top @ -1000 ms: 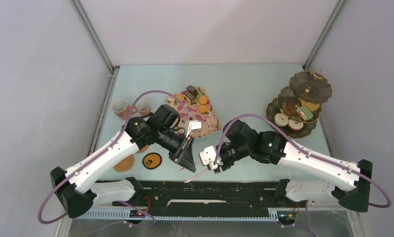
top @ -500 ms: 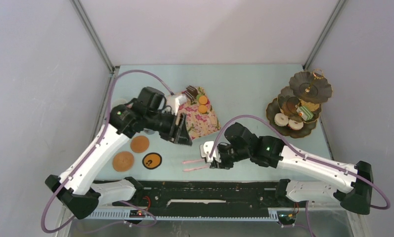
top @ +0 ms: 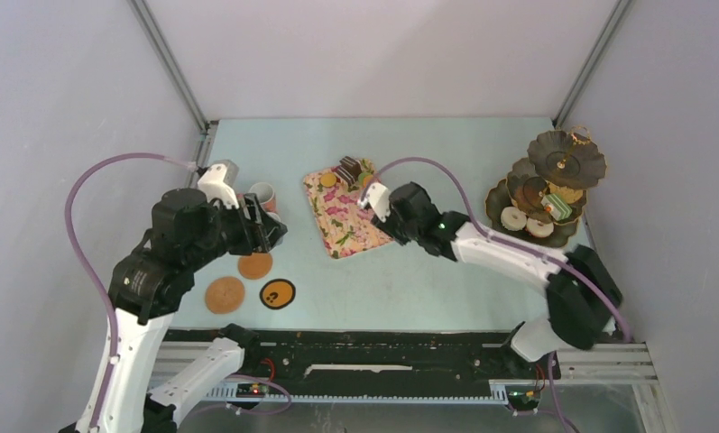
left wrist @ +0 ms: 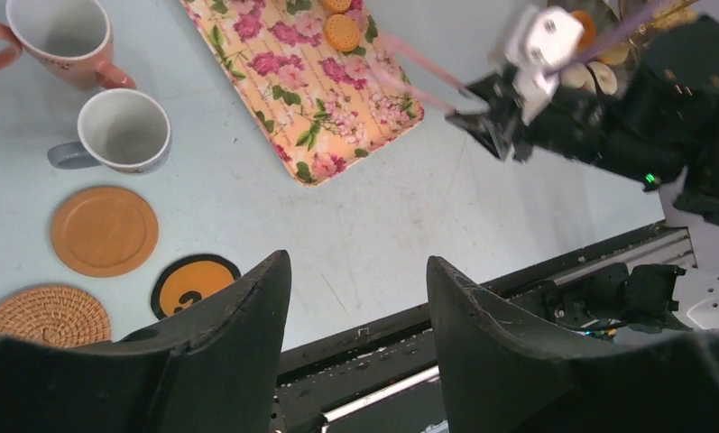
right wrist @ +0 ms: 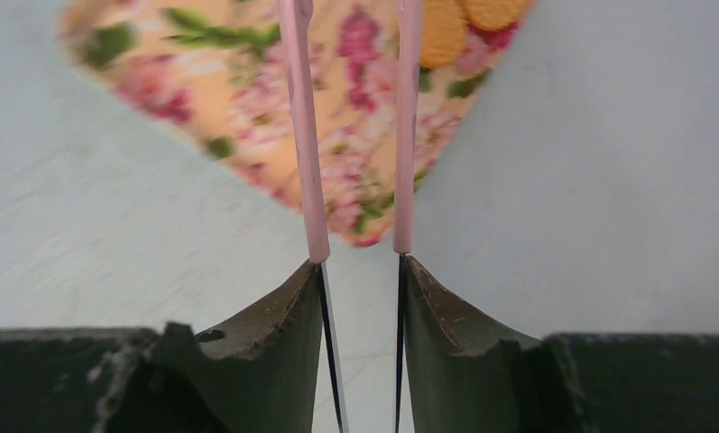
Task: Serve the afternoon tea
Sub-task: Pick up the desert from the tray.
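My right gripper (top: 387, 221) is shut on the pink tongs (right wrist: 302, 135) and holds them over a corner of the floral tray (right wrist: 247, 108). The two tong arms stand apart and point at the biscuits (right wrist: 443, 32); nothing is between them. Biscuits, macarons and cake pieces (top: 351, 171) lie at the tray's far end. The three-tier stand (top: 545, 189) at the right carries donuts (top: 515, 218) and a cake slice (top: 557, 207). My left gripper (left wrist: 355, 271) is open and empty, raised above the coasters (left wrist: 104, 230). A pink mug (left wrist: 53, 32) and a grey mug (left wrist: 121, 131) stand nearby.
A woven coaster (left wrist: 44, 316) and an orange-and-black coaster (left wrist: 193, 280) lie near the front edge. The black rail (top: 364, 347) runs along the table's front. Walls close in the left, back and right sides.
My left gripper opened, let go of the tongs and drew back left toward the mugs. My right gripper carried the tongs from the front of the table up to the floral tray.
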Controlling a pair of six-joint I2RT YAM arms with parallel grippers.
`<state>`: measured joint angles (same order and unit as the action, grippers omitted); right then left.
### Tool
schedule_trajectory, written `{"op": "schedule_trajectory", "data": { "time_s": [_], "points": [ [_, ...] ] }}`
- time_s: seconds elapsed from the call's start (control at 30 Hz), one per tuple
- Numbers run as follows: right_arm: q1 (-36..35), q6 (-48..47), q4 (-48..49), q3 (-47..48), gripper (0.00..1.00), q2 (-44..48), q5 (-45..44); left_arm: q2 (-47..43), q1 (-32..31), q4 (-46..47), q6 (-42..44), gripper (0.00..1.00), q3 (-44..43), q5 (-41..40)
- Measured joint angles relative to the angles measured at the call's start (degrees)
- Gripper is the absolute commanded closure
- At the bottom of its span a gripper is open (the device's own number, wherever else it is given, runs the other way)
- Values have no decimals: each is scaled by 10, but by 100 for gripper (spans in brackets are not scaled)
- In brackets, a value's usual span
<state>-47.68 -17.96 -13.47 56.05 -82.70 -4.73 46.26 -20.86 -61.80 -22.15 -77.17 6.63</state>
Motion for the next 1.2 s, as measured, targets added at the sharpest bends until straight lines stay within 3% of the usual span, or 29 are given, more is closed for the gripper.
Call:
{"op": "schedule_trajectory", "data": {
  "time_s": [0.2, 0.6, 1.2],
  "points": [
    [50, -9, 2, 119, 61, -144, -66, -14, 0, 9, -25, 37, 46, -5],
    [75, 9, -80, 362, 61, -344, -64, -15, 0, 31, -59, 37, 75, -5],
    [75, 61, -126, 405, 61, -405, -39, 31, 0, 48, -63, 38, 66, 12]
  ]
}}
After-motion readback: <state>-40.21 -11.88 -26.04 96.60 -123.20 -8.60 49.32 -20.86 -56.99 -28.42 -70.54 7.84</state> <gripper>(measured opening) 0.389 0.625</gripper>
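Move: The right hand holds the tongs. The chocolate cake slices they seem bound for lie about 28 cm ahead of it, 16 cm to its left and 12 cm lower. On the tray, at much the same level, the near biscuit is some 20 cm ahead and 10 cm left of that hand, the far biscuit about 5 cm beyond the near one, and the left biscuit roughly 25 cm ahead and 21 cm left. From the left hand the slices lie about 34 cm ahead, 20 cm right and 31 cm below. Keeping its pinch on the tongs, jaws spread, the right hand sweeps forward some 14 cm over the tray's right edge towards the far-end desserts, turning about 15 degrees clockwise; it edges left about 4 cm, then sinks almost straight down, about 7 cm in all, the fingers tipping down. Whether the tips touch anything can't be seen. The empty left hand, fingers staying open, settles about 4 cm lower. ##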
